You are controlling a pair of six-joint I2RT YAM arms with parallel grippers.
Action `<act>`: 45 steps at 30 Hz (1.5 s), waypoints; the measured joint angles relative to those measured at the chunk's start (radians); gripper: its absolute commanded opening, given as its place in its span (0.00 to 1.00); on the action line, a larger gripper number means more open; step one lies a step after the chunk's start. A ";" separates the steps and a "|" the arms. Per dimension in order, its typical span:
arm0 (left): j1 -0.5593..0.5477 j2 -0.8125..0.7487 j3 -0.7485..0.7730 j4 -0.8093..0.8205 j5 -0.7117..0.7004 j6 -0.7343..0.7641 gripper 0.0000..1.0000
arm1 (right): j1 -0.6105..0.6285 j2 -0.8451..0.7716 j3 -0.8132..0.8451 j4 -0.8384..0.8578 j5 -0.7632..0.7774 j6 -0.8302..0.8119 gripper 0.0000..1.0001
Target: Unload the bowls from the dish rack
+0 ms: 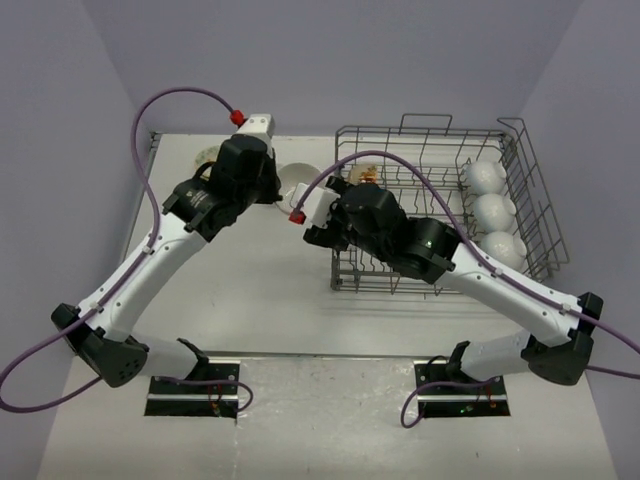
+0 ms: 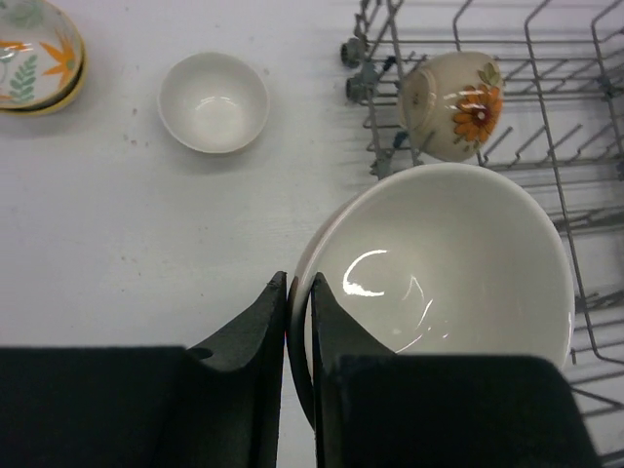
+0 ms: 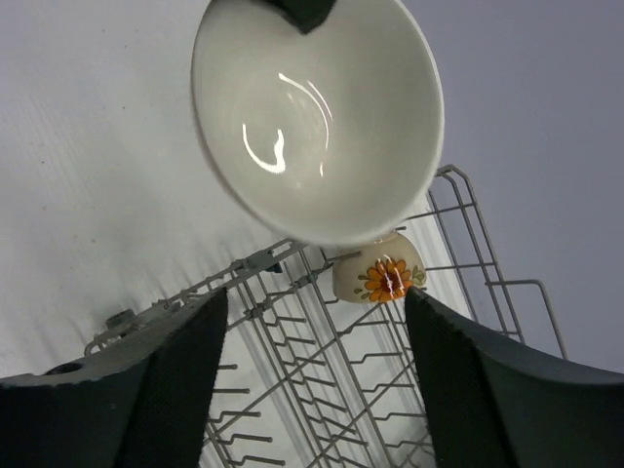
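Observation:
A large plain white bowl [image 2: 439, 253] hangs over the table just left of the dish rack [image 2: 585, 195], with my left gripper [image 2: 300, 278] shut on its rim, one finger inside and one outside. From above, that bowl [image 1: 297, 180] sits between the left gripper [image 1: 280, 195] and the right gripper [image 1: 312, 222]. My right gripper [image 3: 314, 292] is open just beside the white bowl [image 3: 317, 117], with nothing between its fingers. A cream bowl with an orange flower [image 3: 380, 276] leans in the dish rack [image 3: 322, 390]. Three white bowls [image 1: 495, 210] stand along the rack's right side.
A small white bowl [image 2: 214, 101] and a stack of floral bowls [image 2: 34, 54] sit on the table left of the rack. The rack's upright tines and raised wire handles [image 1: 425, 125] stand around the right arm. Purple walls close in the back and sides.

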State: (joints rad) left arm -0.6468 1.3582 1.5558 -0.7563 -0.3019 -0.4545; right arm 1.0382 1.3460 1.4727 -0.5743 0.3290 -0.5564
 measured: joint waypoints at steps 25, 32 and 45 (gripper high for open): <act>0.440 0.630 0.204 0.168 0.227 -0.036 0.00 | -0.005 -0.615 -0.290 0.082 -0.022 0.425 0.99; 0.504 0.629 0.105 0.351 0.303 -0.068 0.00 | -0.005 -0.614 -0.318 0.084 -0.047 0.427 0.99; 0.507 0.660 0.035 0.469 0.347 -0.083 0.00 | -0.005 -0.634 -0.332 0.102 -0.086 0.426 0.99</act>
State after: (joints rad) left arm -0.1394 2.0186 1.5913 -0.2871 0.0448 -0.5377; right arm 1.0336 0.7120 1.1412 -0.4721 0.2428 -0.1303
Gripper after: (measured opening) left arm 0.122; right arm 0.987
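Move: I hold the rim of the large bowl in my left hand. The small white bowl on the table, where I take it, lies some 22 cm ahead, about 1 cm left and some 29 cm below. The yellow-rimmed bowls stand about 18 cm left of that white bowl and 8 cm farther out; the flowered bowl in the rack is some 25 cm right of it and 4 cm nearer. From my right hand, the white bowl is about 28 cm ahead, 13 cm left and 30 cm down. Keeping my pinch on the large bowl's rim, I swing my left hand left and forward, then sink it towards the small white bowl: about 21 cm forward, 20 down and 10 left in all, turning some 15 degrees counter-clockwise and tipping further down. My right hand, already free of the bowl, opens fully and backs off to the right, back and up, rolling its left side upward. ##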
